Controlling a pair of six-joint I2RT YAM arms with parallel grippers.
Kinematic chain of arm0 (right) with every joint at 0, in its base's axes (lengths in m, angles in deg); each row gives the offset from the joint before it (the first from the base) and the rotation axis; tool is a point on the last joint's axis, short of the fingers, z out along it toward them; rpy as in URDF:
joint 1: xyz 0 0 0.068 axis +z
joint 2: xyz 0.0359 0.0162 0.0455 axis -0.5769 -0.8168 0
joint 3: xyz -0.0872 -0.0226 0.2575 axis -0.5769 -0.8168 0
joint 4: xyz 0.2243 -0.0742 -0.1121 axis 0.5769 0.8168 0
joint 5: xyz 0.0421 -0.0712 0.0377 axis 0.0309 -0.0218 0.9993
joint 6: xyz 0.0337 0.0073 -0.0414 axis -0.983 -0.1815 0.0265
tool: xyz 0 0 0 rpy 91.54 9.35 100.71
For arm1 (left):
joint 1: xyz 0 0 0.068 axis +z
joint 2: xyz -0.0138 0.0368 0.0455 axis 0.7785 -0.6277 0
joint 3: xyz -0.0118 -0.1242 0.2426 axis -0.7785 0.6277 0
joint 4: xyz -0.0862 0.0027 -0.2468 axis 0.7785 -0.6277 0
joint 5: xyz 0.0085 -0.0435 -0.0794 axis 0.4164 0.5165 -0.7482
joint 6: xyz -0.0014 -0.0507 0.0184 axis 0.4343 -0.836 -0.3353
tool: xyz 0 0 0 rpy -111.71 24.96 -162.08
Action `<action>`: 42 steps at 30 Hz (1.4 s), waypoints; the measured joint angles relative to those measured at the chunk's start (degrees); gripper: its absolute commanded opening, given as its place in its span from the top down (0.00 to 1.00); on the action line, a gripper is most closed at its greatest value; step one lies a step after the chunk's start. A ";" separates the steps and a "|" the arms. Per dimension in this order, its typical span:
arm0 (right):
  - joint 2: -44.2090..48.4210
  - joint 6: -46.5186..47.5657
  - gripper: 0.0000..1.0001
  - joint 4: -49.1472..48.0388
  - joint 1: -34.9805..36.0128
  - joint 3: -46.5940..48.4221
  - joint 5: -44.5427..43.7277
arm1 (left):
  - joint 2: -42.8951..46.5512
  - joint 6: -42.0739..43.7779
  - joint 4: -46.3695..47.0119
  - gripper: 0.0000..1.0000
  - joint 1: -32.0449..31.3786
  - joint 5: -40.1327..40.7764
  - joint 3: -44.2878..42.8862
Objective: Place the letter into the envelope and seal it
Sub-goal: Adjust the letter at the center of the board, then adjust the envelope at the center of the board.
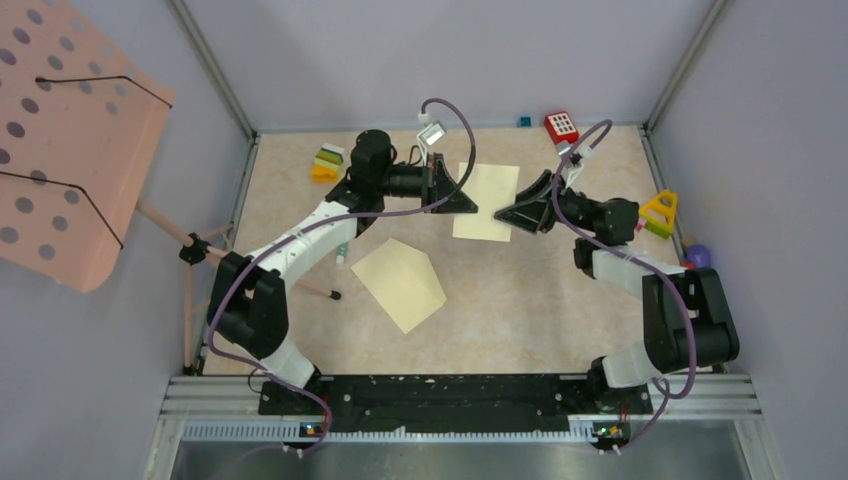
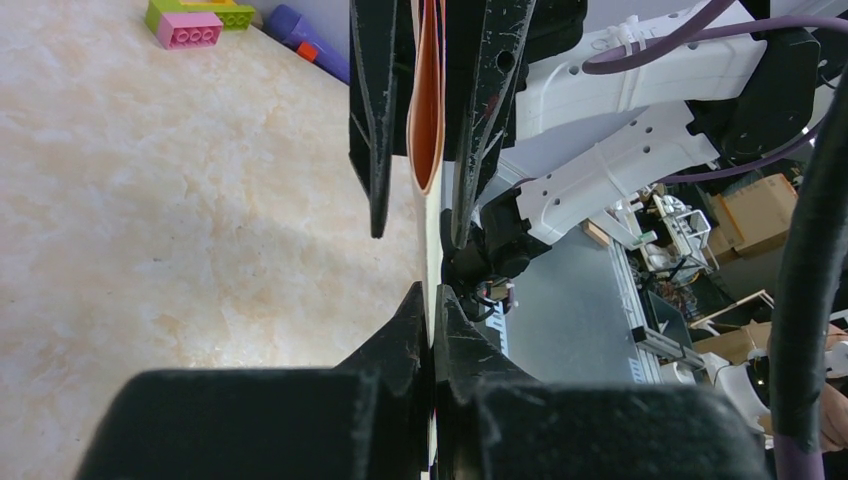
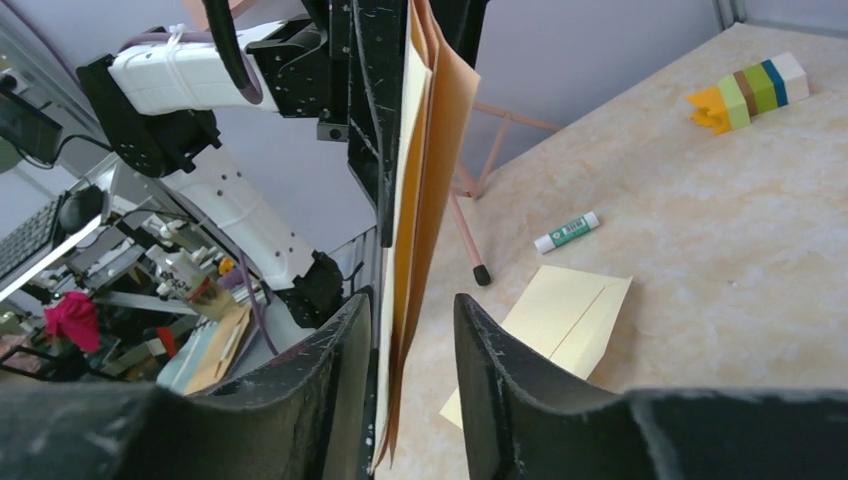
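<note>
The letter (image 1: 486, 201) is a folded pale sheet held up edge-on above the table's middle. My left gripper (image 1: 468, 200) is shut on its left edge; in the left wrist view the paper's thin edge (image 2: 432, 240) runs out from between the pinched tips (image 2: 432, 296). My right gripper (image 1: 504, 215) straddles the sheet's lower right edge. Its jaws stand open, and the folded layers (image 3: 425, 190) hang close to the left finger with a gap to the right one. The envelope (image 1: 400, 283) lies flat on the table in front of the left arm, also seen below the right gripper (image 3: 570, 318).
A glue stick (image 3: 566, 232) lies near the envelope. Coloured block toys sit at the back left (image 1: 327, 163), back right (image 1: 561, 126) and right side (image 1: 659, 213). A pink perforated board (image 1: 70, 150) on a stand leans in from the left wall.
</note>
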 measured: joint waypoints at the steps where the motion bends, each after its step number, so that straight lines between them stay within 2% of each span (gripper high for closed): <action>1: 0.00 -0.42 0.76 -0.63 0.15 0.02 0.02 | 0.00 0.02 0.00 1.00 0.00 0.00 0.00; 4: 0.00 -1.18 1.00 -1.62 0.59 0.33 0.13 | 0.00 0.31 -0.26 1.00 0.00 0.07 0.00; 7: 0.00 -1.57 1.00 -1.81 1.22 0.33 0.35 | 0.00 1.40 -1.05 1.00 0.00 0.20 0.00; 8: 0.00 -1.49 1.00 -1.73 1.31 0.33 0.46 | 0.00 1.84 -1.46 0.97 0.00 0.26 0.00; 10: 0.04 -0.96 1.00 -1.07 1.46 0.33 0.63 | 0.00 3.10 -2.36 0.84 0.00 0.66 0.00; 13: 0.68 1.05 1.00 2.25 1.55 0.35 0.94 | 0.00 5.57 -4.79 0.44 0.00 1.64 0.00; 17: 3.02 5.77 1.00 9.31 1.55 1.03 0.98 | 0.11 8.17 -8.28 0.18 0.52 3.02 -0.07; 18: 3.87 7.26 1.00 11.30 1.55 1.33 0.81 | 0.28 8.79 -9.05 0.06 0.83 3.30 -0.07; 19: 4.87 8.76 1.00 13.27 1.53 1.53 0.57 | 0.57 9.42 -9.73 0.04 1.27 3.56 -0.07; 25: 11.89 20.92 1.00 29.57 0.50 3.19 -2.78 | 4.57 15.96 -16.61 0.02 5.97 7.98 -0.09; 29: 16.90 31.91 1.00 44.72 -1.14 4.90 -10.03 | 7.45 25.59 -25.94 0.02 8.85 14.47 -0.31; 31: 18.99 35.69 1.00 49.24 -1.97 4.92 -13.22 | 8.15 30.86 -32.02 0.02 9.33 18.71 -0.31; 38: 22.10 42.21 1.00 56.46 -5.25 4.92 -20.37 | 9.70 46.34 -49.79 0.02 9.31 30.77 2.84; 42: 22.75 43.67 1.00 57.92 -5.64 4.92 -21.68 | 12.79 57.18 -55.65 0.02 9.31 37.22 5.95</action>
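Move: The folded letter is still pinched by the left hand, its middle about 4 cm to that hand's right and 1 cm ahead, level with it. It stands between the right hand's half-open fingers, its middle some 4 cm left and 2 cm ahead. The envelope lies about 14 cm left and 6 cm back from the left hand, some 25 cm below; the glue stick lies 29 cm left and 4 cm ahead, equally low. The right fingers shut on the letter's right-hand part; then the left fingers open wide and release it. The left hand draws off about 17 cm left and 14 cm down towards the envelope, tilting its fingers some 45 degrees downward. After an initial small shift back, the right hand carries the letter roughly 7 cm right and 6 cm forward, turning clockwise about 35 degrees. ##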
